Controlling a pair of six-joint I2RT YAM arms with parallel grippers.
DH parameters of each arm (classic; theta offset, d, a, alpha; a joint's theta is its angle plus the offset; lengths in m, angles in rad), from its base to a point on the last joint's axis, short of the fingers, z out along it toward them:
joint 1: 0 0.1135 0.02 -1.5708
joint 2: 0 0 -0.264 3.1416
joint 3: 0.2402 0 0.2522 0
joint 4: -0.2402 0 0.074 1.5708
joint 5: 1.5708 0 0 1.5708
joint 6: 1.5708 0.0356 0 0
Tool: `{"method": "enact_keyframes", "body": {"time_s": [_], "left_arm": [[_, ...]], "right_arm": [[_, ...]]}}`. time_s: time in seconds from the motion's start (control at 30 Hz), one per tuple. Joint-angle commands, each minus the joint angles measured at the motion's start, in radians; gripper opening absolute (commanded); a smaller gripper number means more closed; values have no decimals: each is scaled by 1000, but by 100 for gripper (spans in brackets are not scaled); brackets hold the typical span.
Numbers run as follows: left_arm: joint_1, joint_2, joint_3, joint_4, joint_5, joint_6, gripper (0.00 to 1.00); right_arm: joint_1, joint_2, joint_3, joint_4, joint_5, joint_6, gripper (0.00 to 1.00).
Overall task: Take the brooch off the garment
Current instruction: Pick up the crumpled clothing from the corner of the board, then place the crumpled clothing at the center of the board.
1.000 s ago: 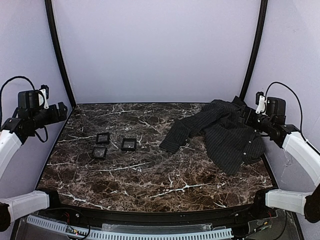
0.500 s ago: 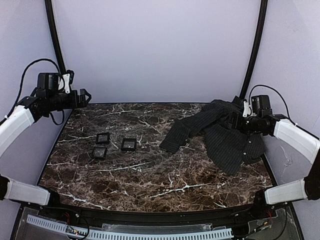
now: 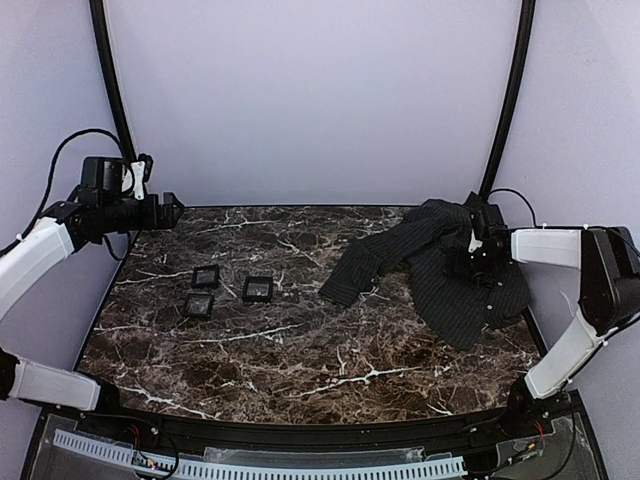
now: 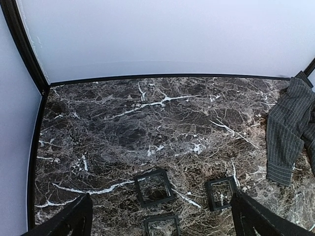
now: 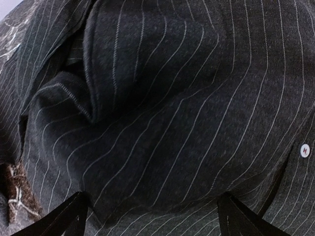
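The garment (image 3: pixel 440 275), a dark pinstriped shirt, lies crumpled at the back right of the marble table. Its cloth fills the right wrist view (image 5: pixel 162 113), and one sleeve shows at the right of the left wrist view (image 4: pixel 288 132). The brooch is hidden in every view. My right gripper (image 3: pixel 462 262) hangs open close over the middle of the shirt, with only fabric between its spread fingers (image 5: pixel 152 219). My left gripper (image 3: pixel 172 206) is raised over the table's back left corner, open and holding nothing (image 4: pixel 162 219).
Three small square black boxes (image 3: pixel 205 276) (image 3: pixel 258 289) (image 3: pixel 199 305) lie on the left half of the table; they also show under the left gripper as boxes (image 4: pixel 153 187) (image 4: pixel 221 192). A white shirt button (image 5: pixel 304 150) is sewn on near the right finger. Pale walls and black posts enclose the table.
The right arm has swung in from the right wall and come down over the shirt. The left arm has risen and reached toward the back left corner.
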Motion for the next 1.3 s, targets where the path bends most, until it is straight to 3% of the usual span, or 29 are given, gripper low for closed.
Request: {"method": "enact_keyframes", "body": {"time_s": [0.0, 0.13, 0.33, 0.37, 0.57, 0.77, 1.0, 1.27], "left_arm": [[1, -36, -21, 18, -2, 14, 100], [1, -35, -22, 17, -4, 13, 100], [1, -35, -19, 7, -25, 12, 100], [1, -35, -18, 6, -26, 11, 100], [1, -41, -25, 13, -28, 10, 100], [0, -9, -26, 13, -1, -6, 100], [-7, 1, -33, 21, 18, -13, 100], [-47, 22, -39, 27, 35, 3, 100]], "right_arm": [[9, 70, 50, 91, 68, 8, 86], [12, 132, 67, 149, -44, -15, 66], [31, 115, 61, 180, -65, -59, 3], [33, 101, 58, 180, -60, -67, 0], [45, -6, 57, 85, -51, -102, 0], [161, -141, 27, -100, -140, -84, 0], [455, -282, -86, -185, -283, 72, 0], [868, -294, -153, -43, -359, 284, 0]]}}
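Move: The right hand hangs open just over the garment: the striped fold to pinch lies about 3 cm ahead, 1 cm left and 2 cm below. From this hand the loose cuff is roughly 35 cm to the left and 4 cm nearer; the dark end of the garment at the far corner is some 19 cm ahead and 2 cm to the right. From the left hand that fold lies about 80 cm to the right, 2 cm ahead and 24 cm lower. Ease the right gripper some 3 cm forward and slightly down into the garment, shutting the fingers to pinch the striped fold. Lift it about 8 cm, then, keeping the pinch, sweep fast back and left towards the near middle of the board, roughly 20 cm each way, turning the wrist about 45 degrees counter-clockwise. ##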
